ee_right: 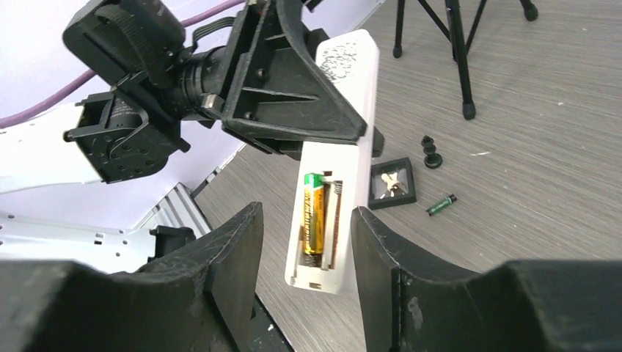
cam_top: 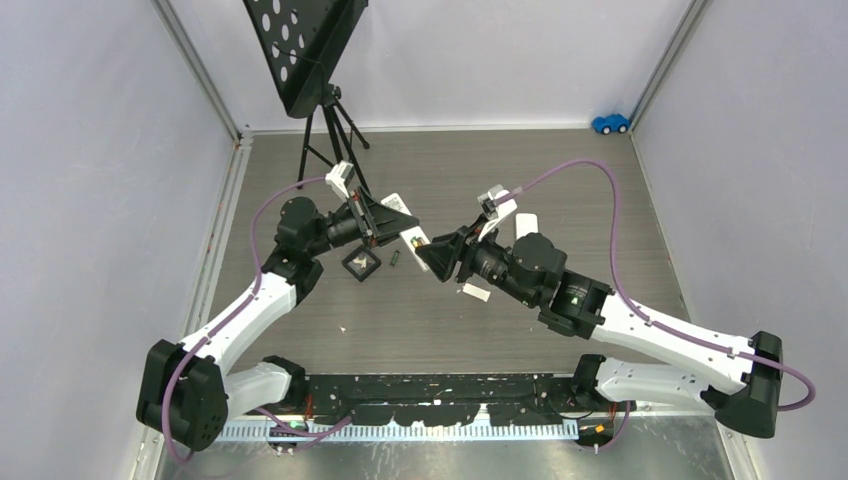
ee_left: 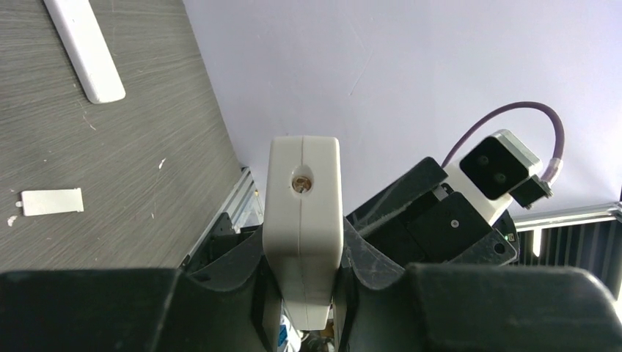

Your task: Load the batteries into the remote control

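Note:
My left gripper (ee_left: 303,257) is shut on the white remote control (ee_left: 303,191), holding it off the table (cam_top: 398,206). Its battery bay faces my right wrist camera, lid off, with one gold-and-green battery (ee_right: 314,218) seated in the left slot. The slot beside it shows only its spring. My right gripper (ee_right: 306,238) is open, its fingers either side of the remote's (ee_right: 334,220) lower end and not touching it. In the top view the right gripper (cam_top: 440,252) is just right of the left gripper (cam_top: 395,222). A loose green battery (ee_right: 441,204) lies on the table (cam_top: 395,259).
A small black square tray (ee_right: 392,182) with pale bits sits beside the loose battery. The white battery lid (ee_left: 51,202) lies flat on the table (cam_top: 476,291). A second white remote-like bar (ee_left: 84,44) lies further off. A black stand's tripod legs (cam_top: 325,140) rise behind. A blue toy car (cam_top: 610,123) is far right.

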Tool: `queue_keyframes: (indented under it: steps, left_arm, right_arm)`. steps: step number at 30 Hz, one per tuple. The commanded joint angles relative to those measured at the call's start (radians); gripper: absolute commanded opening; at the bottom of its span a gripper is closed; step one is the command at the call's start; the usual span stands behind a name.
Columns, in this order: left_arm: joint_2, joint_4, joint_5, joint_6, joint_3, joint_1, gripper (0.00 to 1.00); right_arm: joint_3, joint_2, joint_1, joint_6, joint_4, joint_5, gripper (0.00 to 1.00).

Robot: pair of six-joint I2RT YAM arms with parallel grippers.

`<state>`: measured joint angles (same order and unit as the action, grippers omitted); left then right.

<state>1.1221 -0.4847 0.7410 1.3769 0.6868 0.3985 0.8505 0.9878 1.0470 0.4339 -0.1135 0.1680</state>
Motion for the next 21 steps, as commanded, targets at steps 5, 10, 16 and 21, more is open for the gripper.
queue_keyframes:
  steps: [5, 10, 16, 21]
  left_arm:
    - [-0.021, -0.122, -0.028, -0.049, 0.004, -0.003, 0.00]
    - [-0.033, -0.150, -0.086, -0.067, -0.008, -0.003, 0.00]
    - [-0.048, -0.162, -0.108, -0.069, -0.002, -0.003, 0.00]
    - [-0.050, -0.159, -0.097, -0.073, -0.001, -0.002, 0.00]
  right_arm:
    - [0.028, -0.099, -0.001, 0.326, 0.093, 0.207, 0.79]
    - [-0.083, -0.137, -0.002, 0.657, 0.033, 0.319, 0.90]
    - [-0.117, -0.054, -0.002, 0.766, -0.155, 0.198, 0.92]
    - [-0.093, 0.024, -0.004, 0.775, -0.264, 0.146, 0.93]
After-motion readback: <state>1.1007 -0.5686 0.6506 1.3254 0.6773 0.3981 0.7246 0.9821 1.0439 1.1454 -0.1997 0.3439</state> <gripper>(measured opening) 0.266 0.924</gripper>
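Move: Just ahead of the right hand's half-open fingers, the battery in the remote's open compartment lies about 3 cm forward and 3 cm left, roughly level. Far below, some 30 cm down on the table, the loose battery lies 20 cm ahead and 11 cm left, the black tray 18 cm ahead and 21 cm left, and the battery cover 10 cm ahead and 12 cm right. From the left hand, gripping the remote, the compartment's battery is about 4 cm back and 2 cm right. Opening from half to wide, the right hand backs off about 4 cm to the right, rising slightly, then swings back left nearly as far and sinks some 3 cm, ending close beside the remote. Meanwhile it rolls about 40 degrees about its finger line, clockwise seen from behind the hand. The left hand keeps its grip and lifts the remote nearly 2 cm, slightly forward, tilting it a little. ##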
